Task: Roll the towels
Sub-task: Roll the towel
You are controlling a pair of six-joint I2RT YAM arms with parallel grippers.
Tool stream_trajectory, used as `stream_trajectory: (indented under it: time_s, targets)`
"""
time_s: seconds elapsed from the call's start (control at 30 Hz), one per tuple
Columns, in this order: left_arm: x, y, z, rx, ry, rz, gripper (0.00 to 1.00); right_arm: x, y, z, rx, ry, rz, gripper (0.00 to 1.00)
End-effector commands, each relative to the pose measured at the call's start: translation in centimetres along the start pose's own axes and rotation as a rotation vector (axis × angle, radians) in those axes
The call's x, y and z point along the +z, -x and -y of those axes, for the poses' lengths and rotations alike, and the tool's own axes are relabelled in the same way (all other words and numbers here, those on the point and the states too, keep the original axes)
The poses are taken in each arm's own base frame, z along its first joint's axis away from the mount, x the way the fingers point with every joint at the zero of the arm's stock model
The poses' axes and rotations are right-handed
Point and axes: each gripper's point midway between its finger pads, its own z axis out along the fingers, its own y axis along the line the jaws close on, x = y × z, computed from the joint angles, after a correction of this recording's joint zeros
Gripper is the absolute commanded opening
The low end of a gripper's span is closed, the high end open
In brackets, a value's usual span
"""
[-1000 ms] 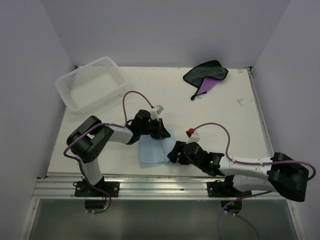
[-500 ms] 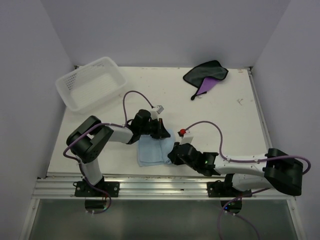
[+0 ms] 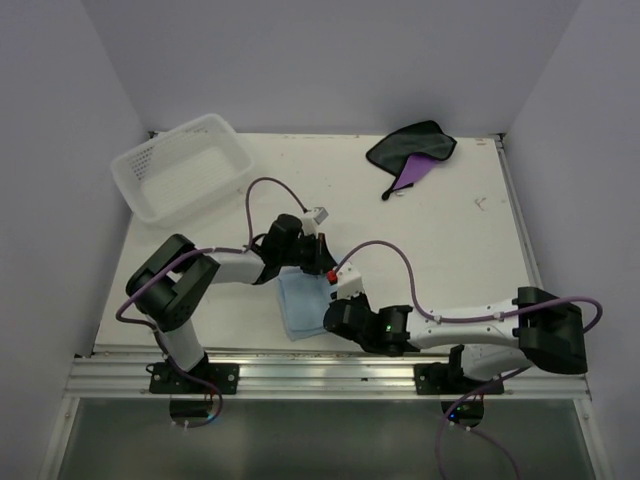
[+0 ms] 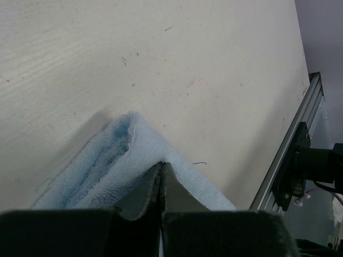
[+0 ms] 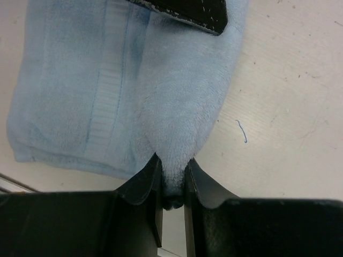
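Observation:
The light blue towel point(image 3: 300, 303) lies partly folded on the table near the front edge. My left gripper point(image 3: 314, 264) is at its far right corner, jaws closed on the corner of the cloth point(image 4: 134, 144), with the tips point(image 4: 162, 165) pressed together. My right gripper point(image 3: 331, 316) is at its near right side and pinches a raised fold of the blue towel point(image 5: 107, 96) between its jaws point(image 5: 171, 163). A left fingertip point(image 5: 187, 10) shows at the top of the right wrist view. The purple towel with the dark face point(image 3: 412, 150) lies crumpled at the far right.
The white lattice basket point(image 3: 180, 165) stands at the far left corner. The metal rail of the table's front edge point(image 3: 330, 375) runs just behind the right gripper. Purple cables point(image 3: 385, 250) arc above both arms.
My right gripper has moved left, carrying the towel's right edge with it, so the towel looks narrower. My left gripper has shifted only slightly.

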Motion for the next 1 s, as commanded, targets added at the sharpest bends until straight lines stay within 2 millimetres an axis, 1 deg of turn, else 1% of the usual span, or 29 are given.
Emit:
stream_trajectory:
  time_s: [0.0, 0.13, 0.17, 0.2, 0.23, 0.33, 0.37, 0.43, 0.47, 0.5, 0.53, 0.57, 0.63, 0.77, 0.8, 0.83, 0.87, 0.9, 0.93, 0.97]
  targets:
    - [-0.9, 3.0, 0.5, 0.028, 0.024, 0.074, 0.00, -0.4, 1.4, 1.1, -0.135, -0.107, 0.053, 0.07]
    - [-1.8, 4.0, 1.8, 0.051, 0.004, 0.103, 0.00, -0.4, 1.2, 0.8, -0.232, -0.152, 0.061, 0.06]
    - [-2.0, 4.0, 1.9, 0.052, 0.009, 0.101, 0.00, -0.3, 1.3, 0.3, -0.263, -0.165, 0.071, 0.06]
    - [-2.1, 4.3, 2.1, 0.056, 0.007, 0.106, 0.00, -0.3, 1.1, 0.2, -0.288, -0.175, 0.070, 0.06]
    - [-2.3, 4.7, 2.4, 0.067, 0.004, 0.114, 0.00, -0.2, 0.9, -0.3, -0.317, -0.178, 0.065, 0.06]
    - [-2.7, 5.0, 2.6, 0.076, 0.008, 0.118, 0.00, -0.3, 0.7, -0.7, -0.375, -0.208, 0.074, 0.06]
    - [-2.7, 5.1, 2.7, 0.078, 0.009, 0.119, 0.00, -0.5, 0.9, -1.3, -0.387, -0.207, 0.084, 0.06]
    - [-2.8, 5.2, 2.9, 0.078, 0.005, 0.122, 0.00, -0.5, 0.7, -1.4, -0.435, -0.238, 0.087, 0.06]
    - [-2.9, 5.2, 2.8, 0.076, 0.006, 0.121, 0.00, -0.6, 1.0, -1.9, -0.439, -0.238, 0.096, 0.06]
    - [-2.9, 5.1, 3.0, 0.077, 0.001, 0.119, 0.00, -0.5, 0.6, -2.1, -0.469, -0.246, 0.091, 0.06]
    - [-3.1, 5.2, 3.2, 0.077, -0.004, 0.124, 0.00, -0.6, 0.6, -2.0, -0.490, -0.262, 0.093, 0.06]
    - [-3.2, 5.2, 3.3, 0.080, -0.006, 0.124, 0.00, -0.7, 1.0, -2.5, -0.495, -0.263, 0.099, 0.06]
    - [-3.4, 5.4, 3.5, 0.083, -0.010, 0.130, 0.00, -0.5, 0.5, -2.6, -0.539, -0.281, 0.092, 0.06]
    - [-3.7, 5.3, 3.7, 0.083, -0.012, 0.128, 0.00, -0.7, 1.0, -3.5, -0.581, -0.296, 0.102, 0.06]
    - [-3.7, 5.3, 3.7, 0.083, -0.013, 0.126, 0.00, -0.8, 1.0, -3.8, -0.597, -0.301, 0.105, 0.06]
    - [-3.7, 5.2, 3.6, 0.078, -0.014, 0.125, 0.00, -0.9, 1.0, -3.6, -0.628, -0.317, 0.097, 0.06]
    - [-3.7, 5.0, 3.8, 0.076, -0.022, 0.120, 0.00, -0.9, 1.2, -4.1, -0.648, -0.328, 0.106, 0.06]
    - [-3.7, 4.8, 3.7, 0.073, -0.025, 0.119, 0.00, -0.8, 1.2, -4.2, -0.670, -0.343, 0.109, 0.06]
    - [-3.7, 4.7, 3.8, 0.067, -0.027, 0.119, 0.00, -0.9, 1.1, -4.2, -0.706, -0.356, 0.102, 0.07]
    - [-3.7, 4.4, 3.6, 0.063, -0.028, 0.112, 0.00, -0.7, 0.8, -4.7, -0.735, -0.362, 0.102, 0.07]
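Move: The right hand already pinches the near end of the towel's rolled edge, whose middle lies some 5 cm ahead of it, 1 cm left and 3 cm lower. The flat part still to be rolled in is centred about 10 cm to its left, level with it, 4 cm down. From the left hand, at the roll's far end, the rolled edge's middle is roughly 5 cm back, 3 cm right and 2 cm down. The right hand, still pinching, goes about 4 cm left, rolling 40 degrees left-side-down; left hand rises 5 cm. ##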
